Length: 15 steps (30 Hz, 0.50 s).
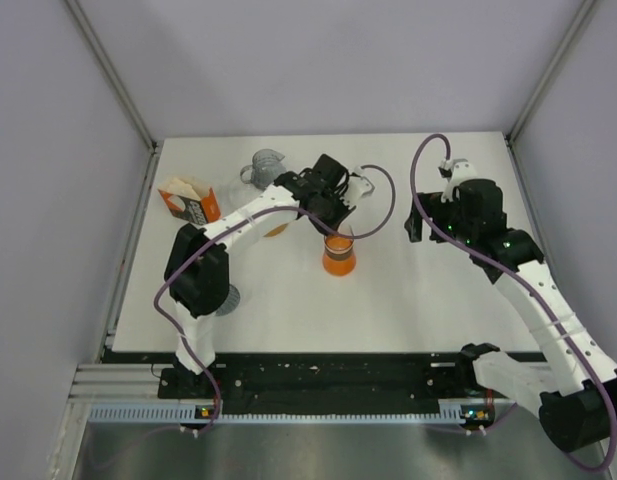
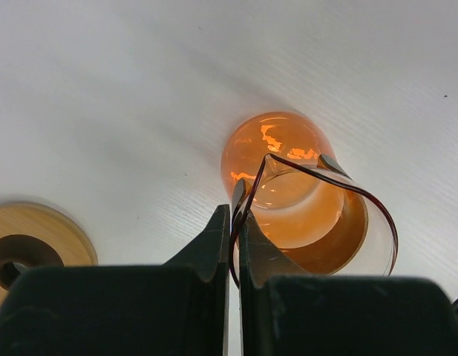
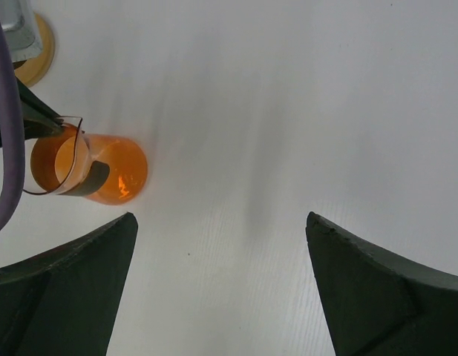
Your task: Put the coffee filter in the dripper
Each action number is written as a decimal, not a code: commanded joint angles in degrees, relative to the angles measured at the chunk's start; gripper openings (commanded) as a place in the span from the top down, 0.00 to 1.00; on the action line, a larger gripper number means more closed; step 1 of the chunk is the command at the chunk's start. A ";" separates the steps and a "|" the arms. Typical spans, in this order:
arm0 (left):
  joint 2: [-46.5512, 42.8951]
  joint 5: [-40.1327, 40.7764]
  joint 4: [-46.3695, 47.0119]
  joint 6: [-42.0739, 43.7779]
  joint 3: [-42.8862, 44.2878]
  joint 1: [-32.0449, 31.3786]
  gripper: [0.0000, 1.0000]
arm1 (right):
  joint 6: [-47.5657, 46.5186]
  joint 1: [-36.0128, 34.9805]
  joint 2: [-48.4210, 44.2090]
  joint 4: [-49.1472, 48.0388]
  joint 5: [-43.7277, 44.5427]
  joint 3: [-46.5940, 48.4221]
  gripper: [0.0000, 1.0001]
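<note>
An orange see-through dripper (image 1: pixel 338 259) stands on the white table near the middle. The coffee filter (image 2: pixel 326 194) is a thin clear cone with a dark rim. It sits over the dripper's (image 2: pixel 277 141) mouth, and I cannot tell how deep it reaches. My left gripper (image 2: pixel 234 211) is shut on the filter's rim at its left side, right above the dripper (image 3: pixel 113 172) in the top view (image 1: pixel 333 230). My right gripper (image 3: pixel 221 216) is open over bare table, to the right of the dripper and apart from it (image 1: pixel 418 224).
An orange and white box (image 1: pixel 189 200) lies at the back left, with a clear wire-ribbed vessel (image 1: pixel 269 165) behind the left arm. A round wooden ring (image 2: pixel 32 241) lies just left of the dripper. A dark round object (image 1: pixel 229 298) sits by the left arm's base.
</note>
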State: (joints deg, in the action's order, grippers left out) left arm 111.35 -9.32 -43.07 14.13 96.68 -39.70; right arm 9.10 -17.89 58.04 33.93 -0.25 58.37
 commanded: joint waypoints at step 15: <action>-6.67 -3.95 -11.69 -1.21 13.36 5.67 0.28 | -0.93 -0.74 -2.76 -1.15 -1.59 -0.27 0.04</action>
State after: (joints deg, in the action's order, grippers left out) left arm 110.83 -11.33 -52.60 12.82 107.79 -38.22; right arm 8.54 -17.89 56.95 33.95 -0.78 57.76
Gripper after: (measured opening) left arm 0.701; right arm 0.958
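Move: The left hand pinches the rim of the orange glass on its far-left side; the glass's middle lies about 5 cm below the hand point, some 2 cm back and 3 cm to the right. The wooden ring is on the table about 9 cm ahead and 14 cm left of that hand, and the clear jug some 19 cm ahead and 14 cm left. From the right hand, the orange glass is roughly 19 cm left, 4 cm ahead and 16 cm lower. Letting go of the orange glass's rim, the left hand spreads its nearly shut fingers to about two-thirds open and stays almost in place at first, then rises some 5 cm, straight up and clear of the rim, with the wrist hardly turning. ##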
